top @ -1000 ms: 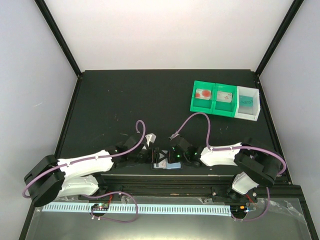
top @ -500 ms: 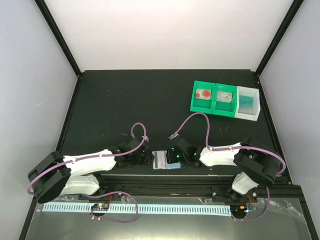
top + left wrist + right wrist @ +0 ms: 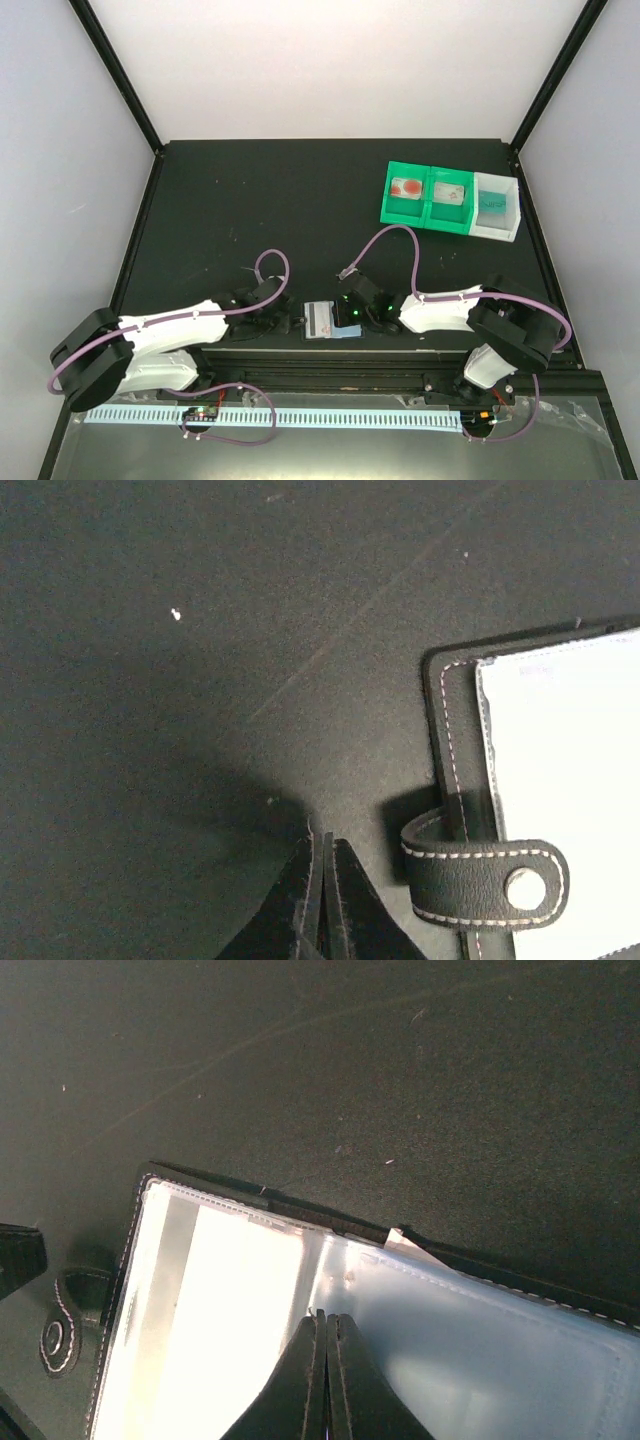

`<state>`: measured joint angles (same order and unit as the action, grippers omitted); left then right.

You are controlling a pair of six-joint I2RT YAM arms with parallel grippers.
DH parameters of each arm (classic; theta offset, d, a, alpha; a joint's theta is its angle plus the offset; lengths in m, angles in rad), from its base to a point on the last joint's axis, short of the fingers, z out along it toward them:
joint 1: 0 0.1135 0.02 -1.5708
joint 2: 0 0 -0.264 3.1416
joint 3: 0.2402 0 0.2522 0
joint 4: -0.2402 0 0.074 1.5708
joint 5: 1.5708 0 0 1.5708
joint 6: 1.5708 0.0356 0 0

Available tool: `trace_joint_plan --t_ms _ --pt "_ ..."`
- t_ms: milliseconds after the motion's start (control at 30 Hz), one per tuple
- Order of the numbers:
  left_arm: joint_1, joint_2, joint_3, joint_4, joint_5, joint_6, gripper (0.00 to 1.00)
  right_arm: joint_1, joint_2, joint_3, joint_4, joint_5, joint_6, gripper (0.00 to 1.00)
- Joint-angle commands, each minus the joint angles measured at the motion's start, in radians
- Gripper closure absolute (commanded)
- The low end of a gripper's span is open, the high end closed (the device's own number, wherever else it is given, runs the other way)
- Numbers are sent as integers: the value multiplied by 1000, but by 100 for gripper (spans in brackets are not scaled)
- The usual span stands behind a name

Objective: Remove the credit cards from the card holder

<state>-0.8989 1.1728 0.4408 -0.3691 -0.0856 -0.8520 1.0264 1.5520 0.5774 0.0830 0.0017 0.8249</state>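
Observation:
The black card holder [image 3: 322,322] lies open on the mat near the front edge, between my two grippers. Seen from the left wrist, my left gripper [image 3: 322,848] is shut on nothing over bare mat, just left of the holder's snap strap [image 3: 485,885] and not touching it. My right gripper [image 3: 325,1322] is shut with its tips over the fold between the pale grey panel [image 3: 220,1300] and the light blue panel [image 3: 480,1350]. A small whitish corner [image 3: 404,1242] pokes out at the holder's far edge. A teal credit card [image 3: 497,203] lies in the tray's white compartment.
The green-and-white three-compartment tray [image 3: 450,224] stands at the back right, with small items in its two green compartments. The right arm's own purple cable loops up behind the right gripper. The table's front rail runs just below the holder.
My left gripper has let go, drawn back left off the holder and shut. The holder's flap, which was raised, now lies open flat. The right arm has stayed put.

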Motion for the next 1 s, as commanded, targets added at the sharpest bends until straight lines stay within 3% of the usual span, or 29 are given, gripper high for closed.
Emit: trace_joint_plan --t_ms 0,200,367,433,533,967 --pt "-2 -76 14 -58 -9 14 96 5 31 -19 -70 35 -6 99" --pt "-4 -195 -122 240 251 -86 83 4 32 -17 -68 35 -6 99" --pt "-25 -231 -162 313 325 -137 71 4 37 -19 -64 33 -6 99" --pt "-27 -237 -202 435 386 -171 63 5 39 -18 -63 33 -6 99" --pt "-29 -217 -241 551 422 -226 60 5 38 -18 -61 34 -4 99" --pt "-29 -72 -221 559 370 -197 51 5 30 -24 -61 35 -4 99"
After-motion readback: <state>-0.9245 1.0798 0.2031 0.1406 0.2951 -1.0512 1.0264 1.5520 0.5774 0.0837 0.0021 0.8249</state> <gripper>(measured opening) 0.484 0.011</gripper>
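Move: The open card holder's middle is about 11 cm to my left hand's right and level with it fore and aft, a centimetre or so lower. The front edge of its left page, where I'm going, is some 7 cm right and 4 cm back. The strap with the snap is about 5 cm right and 1 cm back. My right fingertips rest at the fold, 2 cm in front of the holder's middle, on the far side. My left hand lifts about 3 cm off the table beside the holder and swings right some 6 cm and back 4 cm, then sinks again towards the left page's front edge. As it goes, I tilt the fingers some 30 degrees so they point more to the right, and open them to about half. My right hand stays put, shut fingertips still resting on the page by the fold. ##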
